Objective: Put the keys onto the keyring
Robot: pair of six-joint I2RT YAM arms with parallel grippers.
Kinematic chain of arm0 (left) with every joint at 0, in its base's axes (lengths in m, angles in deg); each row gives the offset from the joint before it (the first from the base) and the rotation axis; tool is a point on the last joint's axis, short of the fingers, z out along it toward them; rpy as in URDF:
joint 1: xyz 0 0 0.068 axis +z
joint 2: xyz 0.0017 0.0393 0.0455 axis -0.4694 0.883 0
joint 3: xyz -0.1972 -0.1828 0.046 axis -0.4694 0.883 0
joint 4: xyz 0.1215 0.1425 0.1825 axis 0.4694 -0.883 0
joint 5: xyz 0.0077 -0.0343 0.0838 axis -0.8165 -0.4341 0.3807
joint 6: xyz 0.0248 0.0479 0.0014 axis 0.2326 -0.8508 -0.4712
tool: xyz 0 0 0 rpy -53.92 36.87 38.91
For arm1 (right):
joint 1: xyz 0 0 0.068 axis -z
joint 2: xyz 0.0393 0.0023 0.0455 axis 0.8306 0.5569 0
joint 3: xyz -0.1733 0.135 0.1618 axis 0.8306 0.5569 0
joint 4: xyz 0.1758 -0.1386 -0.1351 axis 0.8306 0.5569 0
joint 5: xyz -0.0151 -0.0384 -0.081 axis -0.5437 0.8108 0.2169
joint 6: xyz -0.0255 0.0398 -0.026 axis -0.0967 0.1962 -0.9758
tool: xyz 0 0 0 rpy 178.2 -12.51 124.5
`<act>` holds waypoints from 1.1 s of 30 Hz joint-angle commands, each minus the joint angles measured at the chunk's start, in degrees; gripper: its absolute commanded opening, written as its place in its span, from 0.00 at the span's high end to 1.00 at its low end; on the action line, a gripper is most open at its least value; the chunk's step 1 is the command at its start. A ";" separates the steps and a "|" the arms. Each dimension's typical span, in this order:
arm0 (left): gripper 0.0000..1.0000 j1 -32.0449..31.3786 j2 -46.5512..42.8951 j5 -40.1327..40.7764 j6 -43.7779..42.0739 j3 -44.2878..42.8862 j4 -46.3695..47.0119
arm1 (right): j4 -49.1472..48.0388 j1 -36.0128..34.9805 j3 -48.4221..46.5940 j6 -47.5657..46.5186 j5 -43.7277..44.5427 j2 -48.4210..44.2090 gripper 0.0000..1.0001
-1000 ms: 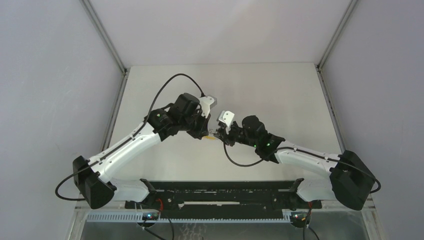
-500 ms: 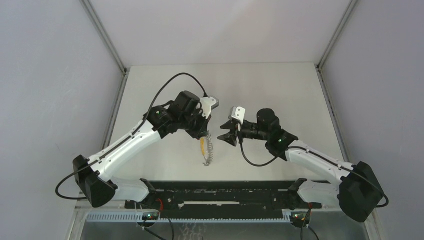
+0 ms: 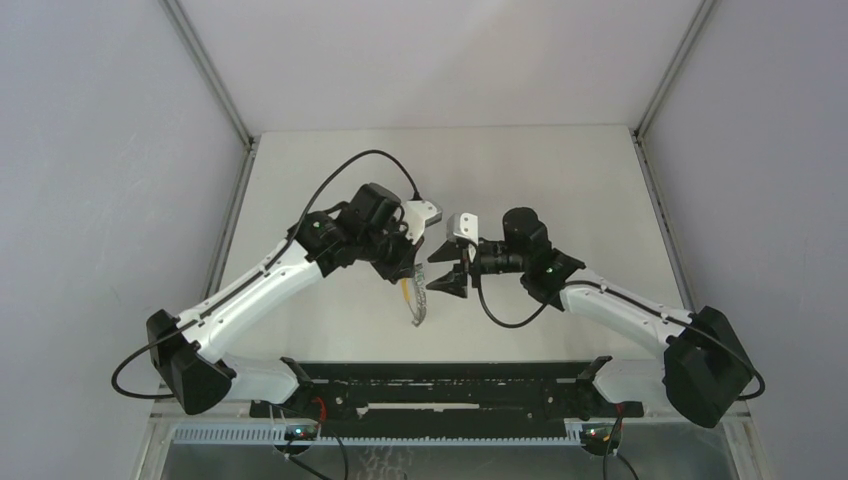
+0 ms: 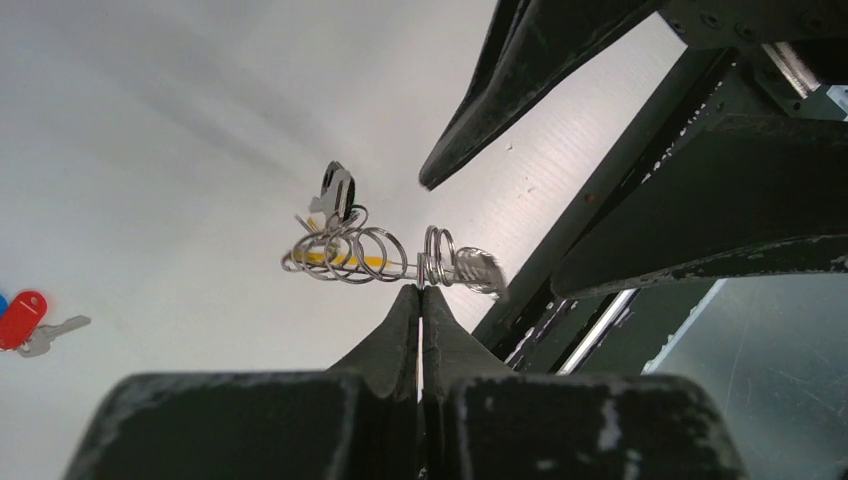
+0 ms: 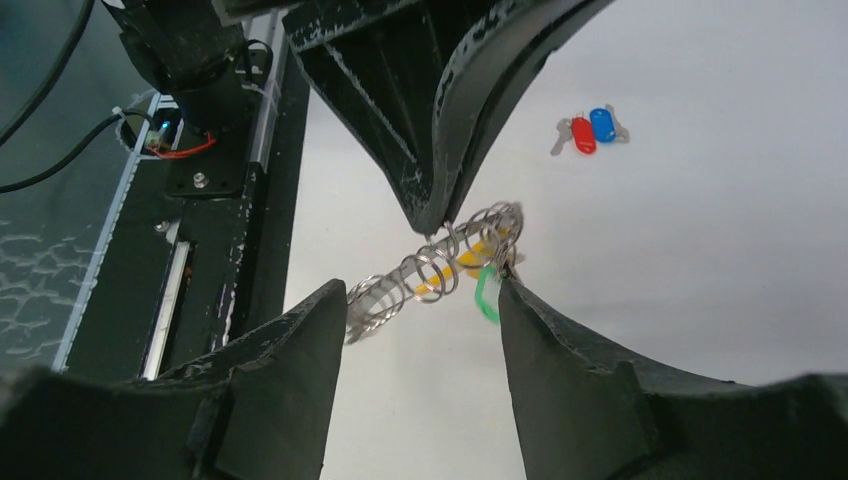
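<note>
My left gripper [image 4: 420,291] is shut on one ring of the keyring [image 4: 372,256], a string of thin silver rings with a yellow tab. It hangs in the air from the left gripper [image 3: 408,276], and the keyring [image 3: 416,302] dangles below it. My right gripper [image 5: 420,290] stands open just beside the keyring [image 5: 440,264], its fingers to either side and not touching. A small green piece [image 5: 486,293] hangs on the chain. The keys lie together on the table, red head [image 5: 583,136] next to blue head [image 5: 602,124]. The red key [image 4: 22,318] also shows at the far left.
The black frame rail [image 3: 440,372] runs along the table's near edge, close under both grippers. The white table [image 3: 560,180] reaches back to grey walls on three sides.
My right gripper has opened and let go of the keyring. The keyring has swung down and now hangs from the left gripper alone.
</note>
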 commanded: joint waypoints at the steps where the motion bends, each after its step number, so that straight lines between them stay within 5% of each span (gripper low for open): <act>1: 1.00 -0.38 -0.25 -1.98 -2.36 -4.58 1.04 | -0.02 -0.14 -4.11 -2.25 -3.67 1.74 0.44; 33: 1.00 -0.82 -3.35 -2.01 -7.15 -4.73 1.19 | 15.74 -1.28 -8.01 -12.49 -9.97 1.55 0.61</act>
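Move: The left fingers already hold the keyring, its middle about 2 cm below and 1 cm back from them. From the open right hand the keyring lies about 4 cm left, 1 cm back and 2 cm lower; the green tag hangs near its far end, some 3 cm ahead, 5 cm left and 5 cm below. The red-tagged key on the table is roughly 9 cm ahead, 20 cm left and 19 cm below the right hand. Right hand eases back 3 cm and slightly down beside the left-held keyring, towards its near end, fingers partly closing. ##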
